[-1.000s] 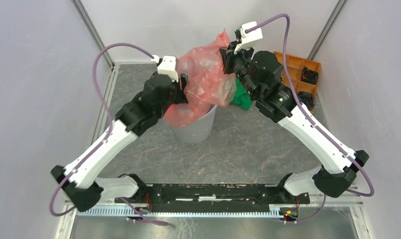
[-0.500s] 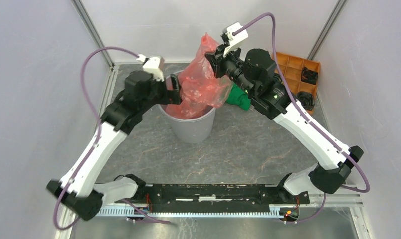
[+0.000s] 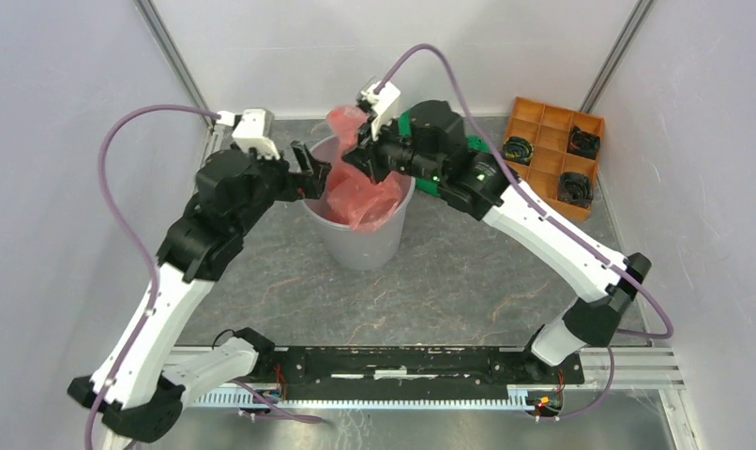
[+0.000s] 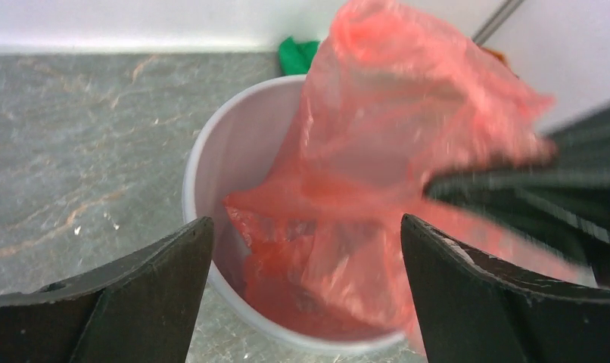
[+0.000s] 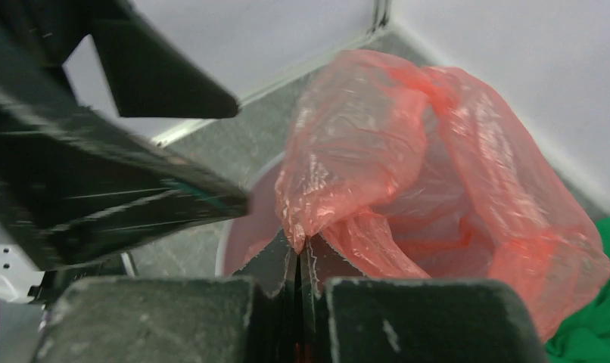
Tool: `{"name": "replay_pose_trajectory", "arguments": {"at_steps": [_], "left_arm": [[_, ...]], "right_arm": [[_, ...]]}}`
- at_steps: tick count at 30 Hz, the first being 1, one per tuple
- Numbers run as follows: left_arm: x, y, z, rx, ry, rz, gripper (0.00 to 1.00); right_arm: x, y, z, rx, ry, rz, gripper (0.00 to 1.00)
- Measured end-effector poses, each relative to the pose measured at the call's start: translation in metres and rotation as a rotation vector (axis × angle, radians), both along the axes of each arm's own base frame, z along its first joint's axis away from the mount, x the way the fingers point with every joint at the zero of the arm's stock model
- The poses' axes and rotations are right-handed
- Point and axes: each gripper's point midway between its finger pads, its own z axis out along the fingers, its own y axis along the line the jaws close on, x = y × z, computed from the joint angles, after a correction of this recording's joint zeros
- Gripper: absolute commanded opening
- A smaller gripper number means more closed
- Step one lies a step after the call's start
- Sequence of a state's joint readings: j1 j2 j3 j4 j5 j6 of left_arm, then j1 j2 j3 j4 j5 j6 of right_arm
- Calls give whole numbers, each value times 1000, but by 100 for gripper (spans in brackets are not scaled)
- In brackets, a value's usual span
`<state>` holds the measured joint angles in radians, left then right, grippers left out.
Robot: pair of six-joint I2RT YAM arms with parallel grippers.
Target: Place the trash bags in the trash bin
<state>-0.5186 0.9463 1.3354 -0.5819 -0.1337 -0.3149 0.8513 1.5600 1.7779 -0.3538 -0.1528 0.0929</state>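
Note:
The red-orange trash bag (image 3: 360, 192) hangs mostly inside the light-grey trash bin (image 3: 360, 246); its top bunches above the far rim. My right gripper (image 3: 360, 155) is shut on a fold of the bag (image 5: 408, 151), just above the bin's mouth. My left gripper (image 3: 310, 173) is open and empty at the bin's left rim. In the left wrist view the bag (image 4: 378, 174) fills the bin (image 4: 203, 166) between my spread fingers (image 4: 147, 291). The left gripper (image 5: 113, 162) shows dark and blurred in the right wrist view.
A green cloth (image 3: 449, 173) lies behind the right arm, also showing in the right wrist view (image 5: 589, 325). An orange compartment tray (image 3: 554, 155) with black parts stands at the back right. Metal frame posts rise at the back corners.
The right gripper has carried the bag left and down into the bin. The left gripper has let go of the bag and drawn back to the bin's left rim.

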Motion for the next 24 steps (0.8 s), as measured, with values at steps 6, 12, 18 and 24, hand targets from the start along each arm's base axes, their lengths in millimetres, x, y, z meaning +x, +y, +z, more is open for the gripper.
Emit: {"name": "replay_pose_trajectory", "arguments": {"at_steps": [6,12,18,24], "left_arm": [[32,3,-54,63,142,120,98],[22,23,-67,53,160,209,94],[5,28,-95,-1,179,212,81],[18,-11,-126,-63,275,96,71]], "right_arm": [[6,15,-52,-83,134,-12,0],[17,4,-62,-108,168,-70,1],[15,-21,-35,-53,131,-121,1],[9,-32,-9,8,92,-126,0]]}}
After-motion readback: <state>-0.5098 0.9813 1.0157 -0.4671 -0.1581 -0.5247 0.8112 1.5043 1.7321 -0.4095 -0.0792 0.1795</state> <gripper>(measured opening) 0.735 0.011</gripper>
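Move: The left hand, open and empty, has the trash bin's middle about 7 cm ahead, 6 to its right and 27 below, with the rim some 13 cm beneath it. The bag's crumpled middle is about 6 cm ahead, 6 right and 8 down, and the right gripper pinching it 3 cm ahead and 5 right, level in height. From the right hand, the bin's middle is roughly 4 cm ahead, 1 right and 28 below. Still pinching the bag, the right hand dips about 6 cm over the bin, then rises most of the way back while drifting right. The left hand sinks some 12 cm to the bin's near-left rim, edging forward, then back and left, finally right; it tips down about 15 degrees as its fingers narrow partway, coming close astride the rim. ##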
